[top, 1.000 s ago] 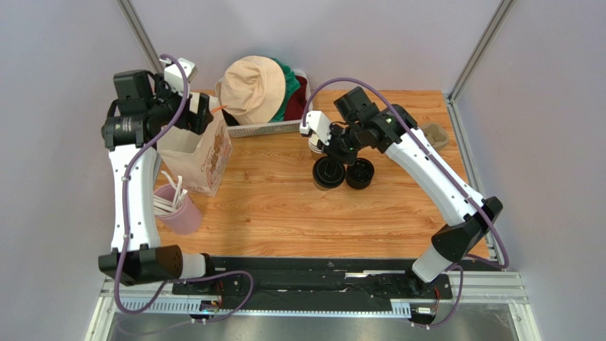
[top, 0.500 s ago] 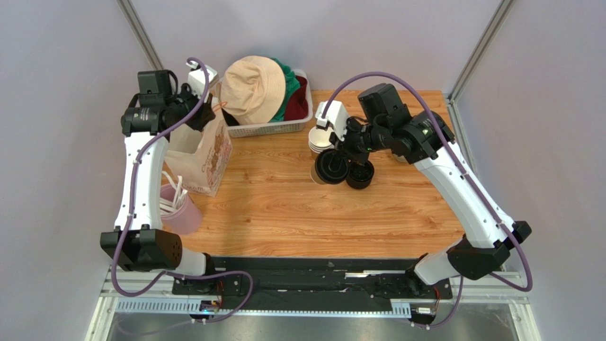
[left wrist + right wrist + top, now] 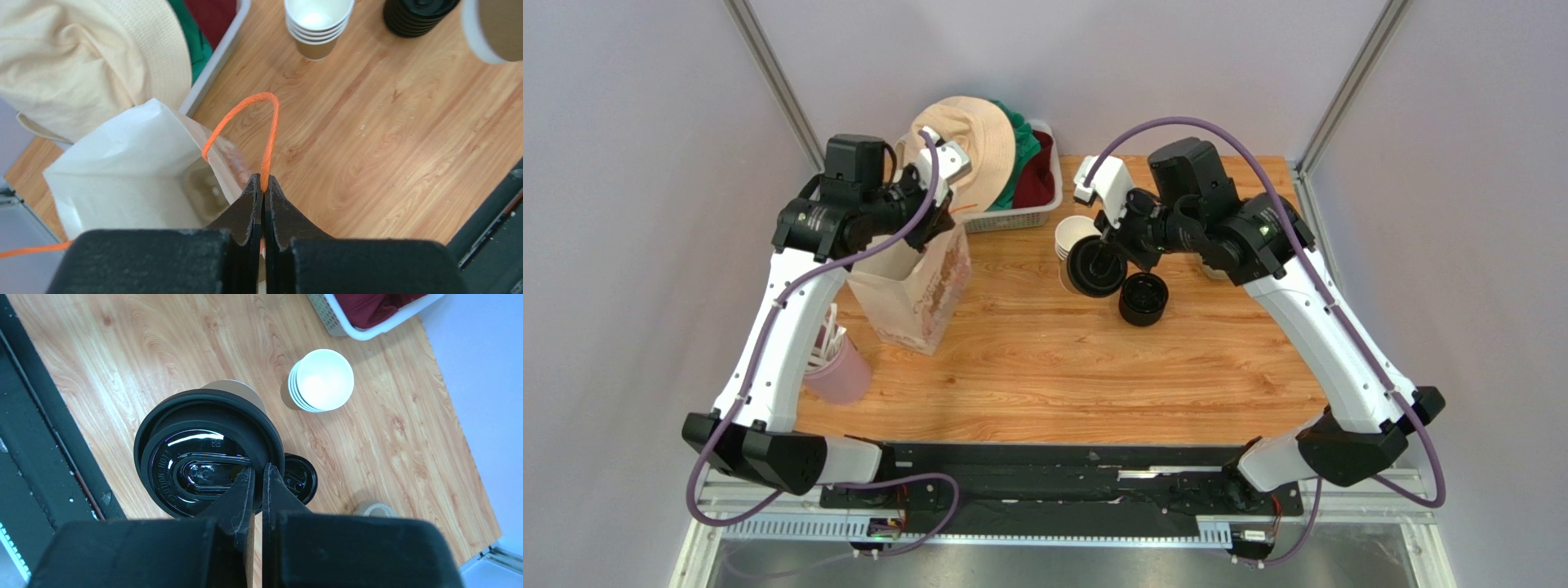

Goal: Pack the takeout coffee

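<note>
The takeout coffee [image 3: 209,453], a kraft-brown cup with a black lid, hangs above the table in my right gripper [image 3: 258,471], which is shut on the lid's rim. In the top view the takeout coffee [image 3: 1095,265] sits under the right gripper [image 3: 1109,251], right of centre. The brown paper bag [image 3: 909,288] stands open at the left. My left gripper [image 3: 264,180] is shut on its orange handle [image 3: 245,110], and the bag's [image 3: 123,165] mouth gapes below the fingers. Seen from the top, the left gripper [image 3: 938,224] is over the bag's top edge.
A stack of empty paper cups [image 3: 1071,237] and a stack of bare black lids [image 3: 1143,298] stand close to the held cup. A white basket [image 3: 1014,214] of hats is at the back. A pink cup of straws [image 3: 836,368] stands left of the bag. A molded-pulp cup holder lies at the right.
My left gripper closed on the bag's orange handle and pulled the bag rightward toward the centre. The right gripper raised the lidded cup up and away from the lid stack.
</note>
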You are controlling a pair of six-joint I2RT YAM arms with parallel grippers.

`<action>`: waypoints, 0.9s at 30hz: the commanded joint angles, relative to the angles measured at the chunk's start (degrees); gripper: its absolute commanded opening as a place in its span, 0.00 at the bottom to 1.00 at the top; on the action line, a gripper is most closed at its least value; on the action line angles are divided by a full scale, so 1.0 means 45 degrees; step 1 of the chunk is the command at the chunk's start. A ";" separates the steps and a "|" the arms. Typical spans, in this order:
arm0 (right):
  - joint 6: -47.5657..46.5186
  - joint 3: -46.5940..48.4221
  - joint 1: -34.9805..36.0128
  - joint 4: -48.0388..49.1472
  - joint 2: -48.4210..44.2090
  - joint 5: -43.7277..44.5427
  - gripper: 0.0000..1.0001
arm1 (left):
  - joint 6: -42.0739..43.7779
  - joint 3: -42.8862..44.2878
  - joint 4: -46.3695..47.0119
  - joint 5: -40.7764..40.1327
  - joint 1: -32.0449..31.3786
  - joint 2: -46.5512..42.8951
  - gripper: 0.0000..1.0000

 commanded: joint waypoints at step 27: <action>0.2531 0.2467 -0.1490 0.2672 -0.0166 0.2626 0.00 | -0.1455 0.1567 -0.0555 0.2271 -0.3963 -0.0750 0.92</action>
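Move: The left hand has the bag's orange handle pinched; the bag's middle hangs about 3 cm back, 8 cm left and 18 cm below it. The clear table it is taken to is some 12 cm back, 3 cm left, 30 cm down; the cup stack stands 12 cm ahead, 18 cm right. From the right hand, holding the lidded cup, the bag is about level, 33 cm left; the black lids 7 cm ahead, 6 cm right. Still pinching the orange handle, the left hand draws the bag back and to the right, about 10 cm each way, turning some 20 degrees clockwise, then spreads its fingers, lets go and eases upward. Meanwhile the right hand keeps its grip on the lidded cup, lifting it up and right and then also forward, over 8 cm higher, while the wrist turns clockwise. ##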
